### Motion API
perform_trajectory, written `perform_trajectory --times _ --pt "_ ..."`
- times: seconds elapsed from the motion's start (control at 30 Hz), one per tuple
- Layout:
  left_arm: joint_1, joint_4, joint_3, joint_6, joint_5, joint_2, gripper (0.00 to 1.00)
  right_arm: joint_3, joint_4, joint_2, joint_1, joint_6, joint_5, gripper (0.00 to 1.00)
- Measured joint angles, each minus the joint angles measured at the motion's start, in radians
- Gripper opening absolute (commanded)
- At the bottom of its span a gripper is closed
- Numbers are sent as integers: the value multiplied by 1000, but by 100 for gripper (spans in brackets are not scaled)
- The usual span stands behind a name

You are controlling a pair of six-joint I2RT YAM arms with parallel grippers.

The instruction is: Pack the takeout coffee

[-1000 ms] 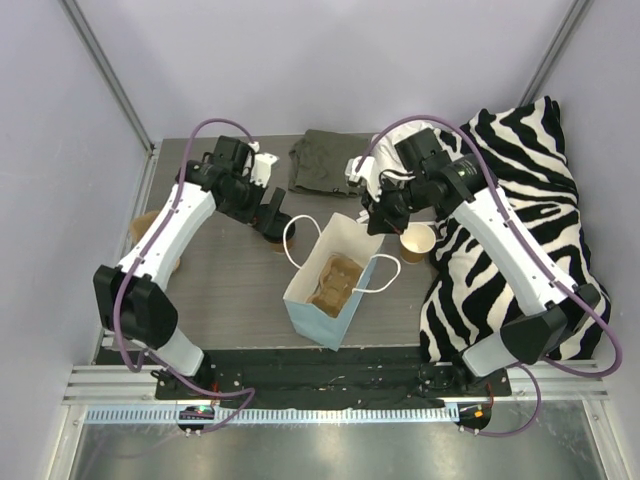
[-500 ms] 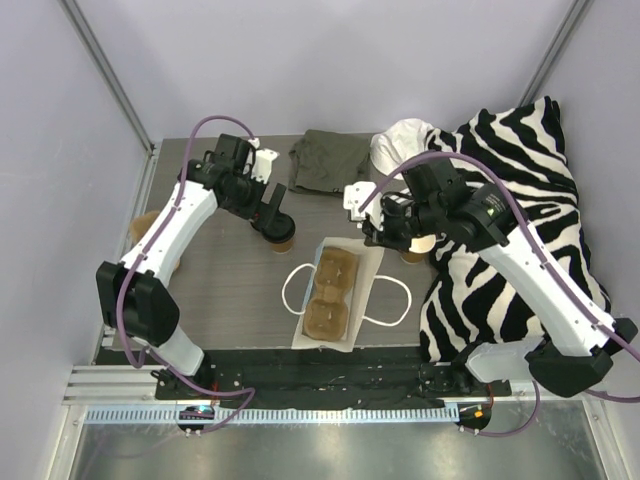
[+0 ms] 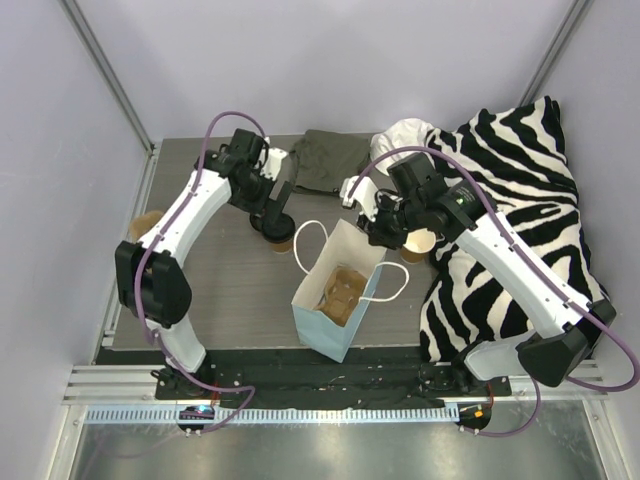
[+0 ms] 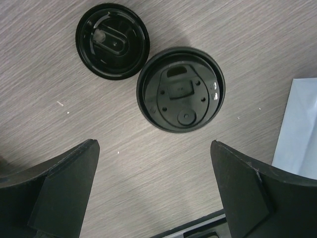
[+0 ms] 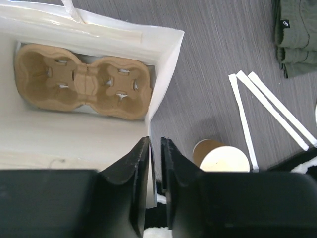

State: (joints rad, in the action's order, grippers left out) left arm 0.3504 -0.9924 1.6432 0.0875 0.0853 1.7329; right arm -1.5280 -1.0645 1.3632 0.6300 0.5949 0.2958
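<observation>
The takeout coffee (image 4: 181,89), a tan cup with a black lid, stands on the table and shows from above in the left wrist view. It also shows in the top view (image 3: 281,238). My left gripper (image 4: 153,145) is open and empty and hovers just above and beside the cup (image 3: 271,212). The blue paper bag (image 3: 335,300) stands open, with the brown pulp carrier (image 5: 84,82) on its bottom. My right gripper (image 5: 155,163) is opening at the bag's far rim (image 3: 383,228).
A loose black lid (image 4: 113,40) lies beside the coffee. A lidless tan cup (image 3: 418,243) stands right of the bag. A green cloth (image 3: 325,160) lies at the back. A zebra pillow (image 3: 520,200) fills the right side. Another tan cup (image 3: 147,224) sits at the left edge.
The bag was tilted half a second ago and now stands upright again. My left gripper shifted slightly back above the coffee.
</observation>
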Motion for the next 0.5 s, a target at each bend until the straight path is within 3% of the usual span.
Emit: perform_trajectory --times 0.5 --pt "73 -13 56 -8 -53 118 100 -5 18 -2 -17 -38 -33 71"
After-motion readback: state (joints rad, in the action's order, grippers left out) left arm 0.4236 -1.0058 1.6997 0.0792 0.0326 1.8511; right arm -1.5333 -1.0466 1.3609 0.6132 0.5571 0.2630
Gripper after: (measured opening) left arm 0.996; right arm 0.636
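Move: The lidded black-topped cup lies about 3 cm ahead of the left hand and 4 to its right, its middle roughly 10 cm below. The loose lid lies some 6 cm farther out than that cup and 4 cm to its left; the paper bag's middle is about 12 cm back and 16 right of the left hand. From the right hand, the bag's middle is some 8 cm back, 10 left and 12 below; the lidded cup is about 7 ahead and 21 left, the open cup 5 ahead and 10 right, both 18 below. The lidded cup is closed in on by the left hand, which sinks about 3 cm while shifting some 2.5 cm to its right, tilting slightly, fingers still wide open and not yet around the cup. At the bag's rim the right hand spreads its already parted fingers much wider on either side of the paper wall, easing about 1 cm forward. ##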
